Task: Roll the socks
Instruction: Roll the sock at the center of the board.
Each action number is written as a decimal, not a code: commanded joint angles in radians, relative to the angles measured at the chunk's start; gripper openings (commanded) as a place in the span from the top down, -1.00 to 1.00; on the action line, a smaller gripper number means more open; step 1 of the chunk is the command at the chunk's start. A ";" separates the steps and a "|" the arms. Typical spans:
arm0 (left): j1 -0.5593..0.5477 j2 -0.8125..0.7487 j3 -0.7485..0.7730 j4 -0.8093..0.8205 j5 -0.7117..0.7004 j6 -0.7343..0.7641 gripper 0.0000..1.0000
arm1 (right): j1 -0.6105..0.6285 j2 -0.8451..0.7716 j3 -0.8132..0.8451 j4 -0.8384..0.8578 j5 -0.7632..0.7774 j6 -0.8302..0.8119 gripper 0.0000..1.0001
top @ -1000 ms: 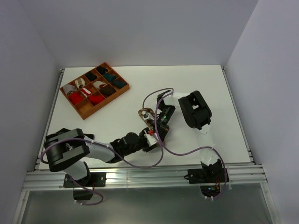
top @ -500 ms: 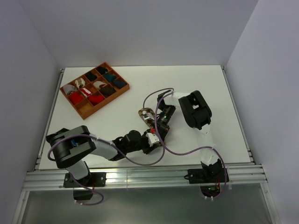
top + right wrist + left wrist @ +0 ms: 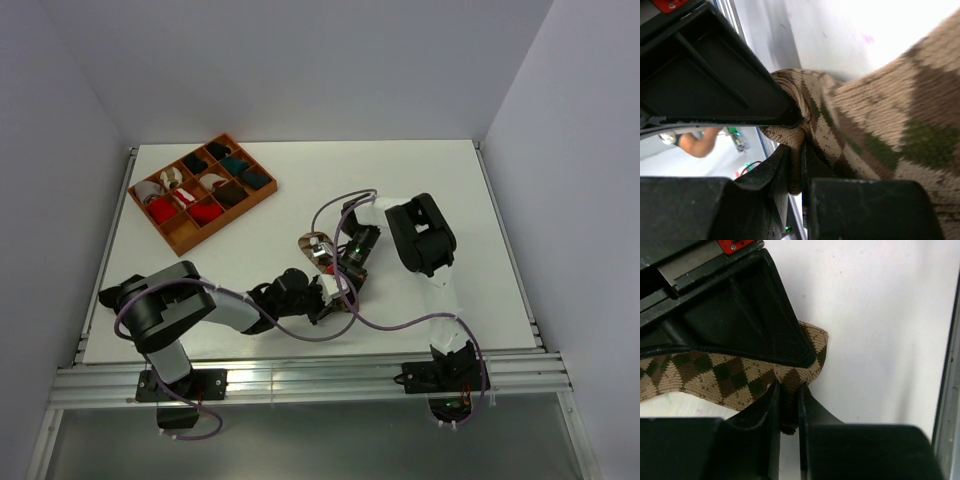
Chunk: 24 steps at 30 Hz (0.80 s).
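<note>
A tan-and-dark-brown argyle sock lies on the white table between my two arms. In the left wrist view the sock stretches off to the left, and my left gripper is shut on a fold at its edge. In the right wrist view the sock fills the right side, and my right gripper is shut on a bunched bit of its edge. The two grippers meet almost tip to tip, left gripper and right gripper. Each wrist view shows the other gripper's black finger just above the pinched spot.
A brown compartment tray holding several sock rolls in red, black, teal and white sits at the back left. Purple cables loop over the table by the grippers. The table's metal front rail runs close to the sock.
My left arm has lowered to the sock and its jaws have closed on the sock's edge. The right gripper has stayed shut on the sock, shifting slightly.
</note>
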 commanded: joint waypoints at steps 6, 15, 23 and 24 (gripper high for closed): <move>0.045 0.119 0.184 -0.267 0.143 -0.124 0.99 | -0.003 -0.152 -0.140 0.320 0.182 0.160 0.50; 0.100 0.230 0.327 -0.440 0.339 -0.238 0.99 | -0.078 -0.428 -0.251 0.527 0.221 0.297 -0.04; 0.136 0.236 0.330 -0.466 0.431 -0.302 0.99 | -0.201 -0.648 -0.369 0.675 0.313 0.395 -0.10; 0.137 0.235 0.330 -0.464 0.438 -0.314 0.99 | -0.210 -0.666 -0.381 0.682 0.312 0.395 -0.10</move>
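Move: In both hands' fingers is the folded near end of the checked brown sock, its middle roughly 2 cm to the right of the left hand and 1 cm farther out. From that hand the sock's middle is about 10 cm ahead, 2 cm right and 1 cm below, and its far end some 18 cm ahead and 4 cm left. Counted from the right hand, the sock's middle is about 8 cm ahead and 4 cm left. Keeping its pinch on the sock's folded near end, the left hand draws it about 4 cm to the right and rolls about 25 degrees, top going forward. The right hand first shifts right with it, opens to about half and lets go, then sweeps forward some 9 cm along the sock's right side, rising 4–5 cm, its fingers swinging from back-left to point left and steeply down. ##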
